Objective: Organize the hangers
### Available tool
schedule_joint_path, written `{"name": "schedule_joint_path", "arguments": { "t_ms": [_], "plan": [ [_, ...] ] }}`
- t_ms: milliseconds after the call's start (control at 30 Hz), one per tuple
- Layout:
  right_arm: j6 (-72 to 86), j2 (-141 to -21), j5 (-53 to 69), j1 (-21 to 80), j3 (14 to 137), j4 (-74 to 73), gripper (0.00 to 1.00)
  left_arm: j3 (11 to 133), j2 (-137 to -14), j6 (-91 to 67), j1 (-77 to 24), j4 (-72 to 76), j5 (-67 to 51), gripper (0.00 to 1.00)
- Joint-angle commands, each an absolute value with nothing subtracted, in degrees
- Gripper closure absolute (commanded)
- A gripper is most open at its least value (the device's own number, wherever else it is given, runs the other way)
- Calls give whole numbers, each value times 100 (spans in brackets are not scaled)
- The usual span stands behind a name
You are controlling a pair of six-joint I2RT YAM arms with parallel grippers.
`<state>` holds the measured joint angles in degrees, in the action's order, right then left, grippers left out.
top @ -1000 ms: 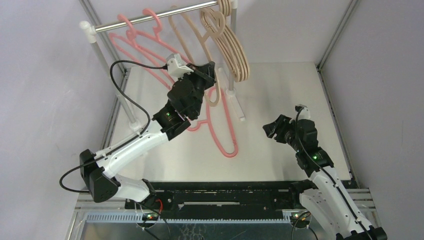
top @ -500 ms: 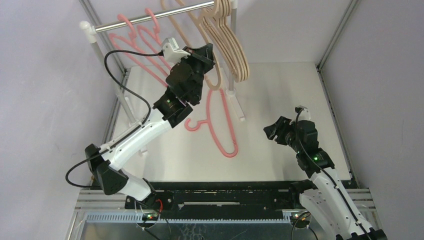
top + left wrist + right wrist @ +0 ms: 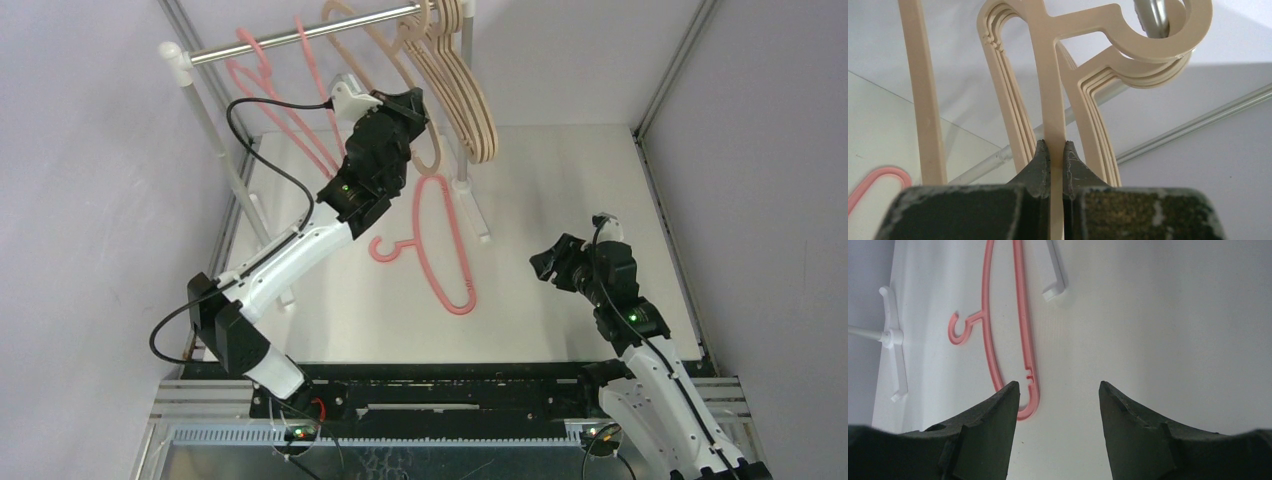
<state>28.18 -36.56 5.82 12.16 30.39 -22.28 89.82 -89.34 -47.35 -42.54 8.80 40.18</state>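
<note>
My left gripper (image 3: 415,100) (image 3: 1053,145) is shut on the thin arm of a beige hanger (image 3: 1053,100) (image 3: 432,160), just under the silver rail (image 3: 300,35). The hanger's hook (image 3: 1168,45) curls round the rail next to several other beige hangers (image 3: 478,110) (image 3: 1093,115) hung at the right end. Pink hangers (image 3: 262,75) hang at the rail's left end. One pink hanger (image 3: 445,250) (image 3: 1023,325) lies flat on the table. My right gripper (image 3: 545,262) (image 3: 1058,385) hovers open and empty over the table, right of that pink hanger's lower end.
The rack stands on white posts (image 3: 215,140) with white feet (image 3: 478,215) (image 3: 1055,277) (image 3: 892,335) on the table. Aluminium frame bars and purple walls close in the left, back and right sides.
My left arm has reached toward the rail, bringing the held beige hanger against the beige group. The pink hangers on the rail have swung. The right arm stayed still.
</note>
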Motion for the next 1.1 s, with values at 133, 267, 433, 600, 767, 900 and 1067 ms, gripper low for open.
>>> {"name": "schedule_joint_path", "arguments": {
  "t_ms": [133, 267, 433, 600, 767, 900, 1067],
  "plan": [
    [2645, -3575, 526, 1102, 3220, -2256, 32, 9259, -9167, -5122, -4080, 922, 3662, 99],
    [2621, -3600, 548, 1055, 3165, -2267, 31, 9413, -9275, -4935, -4046, 796, 3610, 76],
    [2666, -3661, 542, 1006, 3113, -2202, 28, 9358, -9256, -4335, -4056, 697, 3158, 42],
    [2694, -3785, 573, 999, 3060, -2133, 25, 8607, -8662, -3683, -4107, 863, 2908, 29],
    [2658, -3801, 595, 995, 3006, -2037, 9, 7458, -7796, -3238, -4224, 1097, 2767, 22],
    [2608, -3810, 608, 999, 3006, -1982, 4, 6520, -7191, -3237, -4347, 1062, 2710, 21],
    [2571, -3894, 813, 1001, 3006, -1970, 4, 5462, -6672, -3388, -4634, 820, 2751, 20]
  ]
}}
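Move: Some 9 cm ahead of the left hand and 12 cm above lies the spot on the rod for the held beige hanger, its hook already around the rod. The stack of beige hangers hangs about 7 cm to the hand's right and 6 cm ahead, and the nearer hung pink hanger about 18 cm to its left and 5 cm ahead. From the right hand, that rod spot is roughly 27 cm ahead, 23 cm left and 41 cm up. Easing the pinched beige hanger about 2 cm forward and slightly down and right to settle it on the rod, the left hand spreads its fingers wide and lets go. It then draws back some 9 cm and sinks about 8 cm away from the rod, drifting a little left, while its wrist rolls left side up about 20 degrees. The right hand, barely sinking, opens its fingers wider. ##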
